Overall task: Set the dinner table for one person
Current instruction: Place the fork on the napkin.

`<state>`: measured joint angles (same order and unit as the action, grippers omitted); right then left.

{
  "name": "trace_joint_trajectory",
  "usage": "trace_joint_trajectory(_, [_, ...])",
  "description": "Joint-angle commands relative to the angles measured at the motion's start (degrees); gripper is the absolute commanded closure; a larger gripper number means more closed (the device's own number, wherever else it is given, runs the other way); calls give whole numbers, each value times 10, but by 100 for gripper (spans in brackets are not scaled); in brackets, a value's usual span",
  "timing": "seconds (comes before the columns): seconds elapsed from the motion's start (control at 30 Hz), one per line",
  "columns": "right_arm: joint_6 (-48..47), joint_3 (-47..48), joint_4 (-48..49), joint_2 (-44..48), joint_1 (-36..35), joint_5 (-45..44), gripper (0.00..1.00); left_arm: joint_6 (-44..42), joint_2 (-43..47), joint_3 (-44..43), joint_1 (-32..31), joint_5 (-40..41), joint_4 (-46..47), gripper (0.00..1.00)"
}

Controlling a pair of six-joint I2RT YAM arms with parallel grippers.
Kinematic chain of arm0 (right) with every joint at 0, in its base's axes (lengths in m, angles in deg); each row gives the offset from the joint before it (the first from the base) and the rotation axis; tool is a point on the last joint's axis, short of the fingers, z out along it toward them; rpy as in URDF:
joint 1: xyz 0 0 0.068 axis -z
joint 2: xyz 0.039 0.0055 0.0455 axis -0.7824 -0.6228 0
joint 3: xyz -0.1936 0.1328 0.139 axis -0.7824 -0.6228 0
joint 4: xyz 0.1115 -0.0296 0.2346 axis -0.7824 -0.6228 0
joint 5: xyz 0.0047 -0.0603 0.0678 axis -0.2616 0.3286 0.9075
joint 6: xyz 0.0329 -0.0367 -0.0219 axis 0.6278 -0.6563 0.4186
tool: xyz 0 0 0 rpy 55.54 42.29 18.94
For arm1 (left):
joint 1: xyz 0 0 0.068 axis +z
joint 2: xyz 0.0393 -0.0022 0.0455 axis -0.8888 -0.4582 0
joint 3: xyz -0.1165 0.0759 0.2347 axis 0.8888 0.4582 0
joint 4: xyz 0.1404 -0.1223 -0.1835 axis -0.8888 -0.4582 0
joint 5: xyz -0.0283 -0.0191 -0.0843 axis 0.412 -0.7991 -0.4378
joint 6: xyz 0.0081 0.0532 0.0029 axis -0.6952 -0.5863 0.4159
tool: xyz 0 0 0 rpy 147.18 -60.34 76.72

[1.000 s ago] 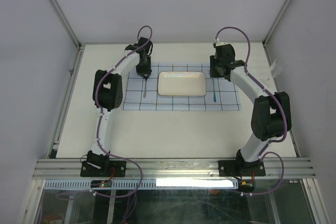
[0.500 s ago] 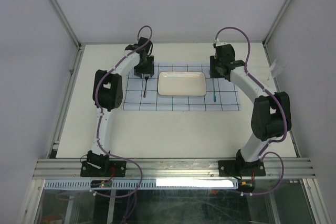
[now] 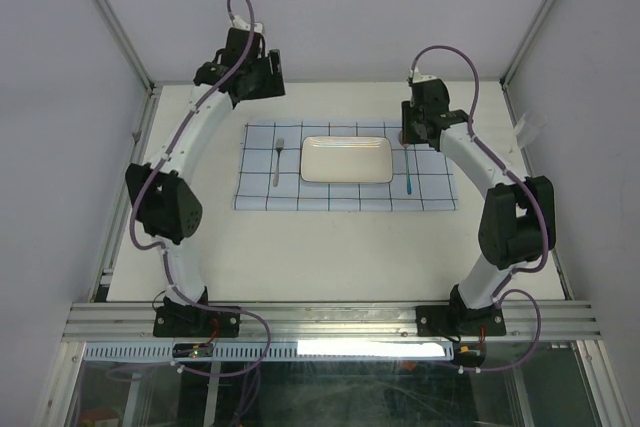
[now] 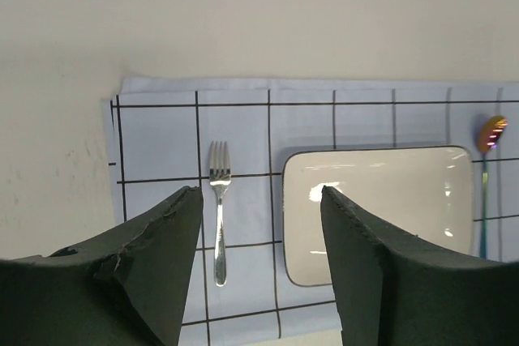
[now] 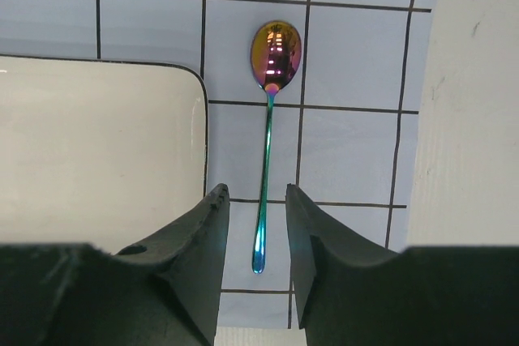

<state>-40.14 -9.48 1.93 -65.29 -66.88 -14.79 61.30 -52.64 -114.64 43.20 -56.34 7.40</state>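
Note:
On the cream-white dinner table (image 3: 300,247) lies a pale-blue grid cloth (image 3: 300,195) with a white rectangular plate (image 3: 346,159) at its middle. A silver fork (image 3: 277,162) lies flat on the cloth left of the plate. An iridescent spoon (image 3: 410,175) lies to the plate's right. My left gripper (image 3: 258,77) hangs high over the table's left side, open and empty. In its wrist view the left gripper (image 4: 259,192) looks down on fork (image 4: 217,224) and plate (image 4: 377,208). My right gripper (image 5: 255,190) hovers open above the spoon (image 5: 268,143), clear of it.
Aluminium rails (image 3: 330,322) edge the table at the front, and white walls close it in at the back and sides. Bare tabletop (image 5: 470,119) shows right of the cloth (image 5: 349,151). The plate's rim (image 5: 199,119) sits close left of the spoon.
My left gripper opened and let go of the fork, then rose almost straight up. The fork now lies free on the cloth. The right arm barely moved.

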Motion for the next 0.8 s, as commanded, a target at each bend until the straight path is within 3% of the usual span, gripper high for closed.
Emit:
trace_joint_trajectory(0.0, [-14,51,2,50,2,-30,62,12,124,96,-4,-49,110,39])
trace_joint_trajectory(0.23, [-26,77,-22,72,3,-76,59,43,255,324,-5,-96,289,38])
trace_joint_trajectory(0.43, [-29,115,-44,66,7,-116,46,57,330,466,-4,-104,393,37])
trace_joint_trajectory(0.77, [-22,184,-96,34,41,-163,41,88,382,580,-4,-118,464,34])
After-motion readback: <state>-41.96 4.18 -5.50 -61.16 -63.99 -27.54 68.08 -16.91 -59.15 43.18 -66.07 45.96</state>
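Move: The fork already lies free on the gridded napkin, about 5 cm back from the left hand and 19 cm below it; the plate's middle is some 20 cm to that hand's right, 4 cm back and equally low. The wine glass stands about 26 cm to the right hand's right, roughly level fore and aft, its middle 4 cm lower; the spoon is 2 cm ahead and 12 cm below that hand, the plate 17 cm left and 3 cm ahead. Empty and open, the left hand draws back about 10 cm high over the fork, arching some 6 cm up first and then sinking to about its starting height, while its fingers tip up and its left side rolls down. Meanwhile the empty right hand climbs roughly 11 cm clear of the spoon, at first almost straight up and then increasingly to its right towards the wine glass's side of the table, opening its fingers wider and turning slightly clockwise as they tip up. ##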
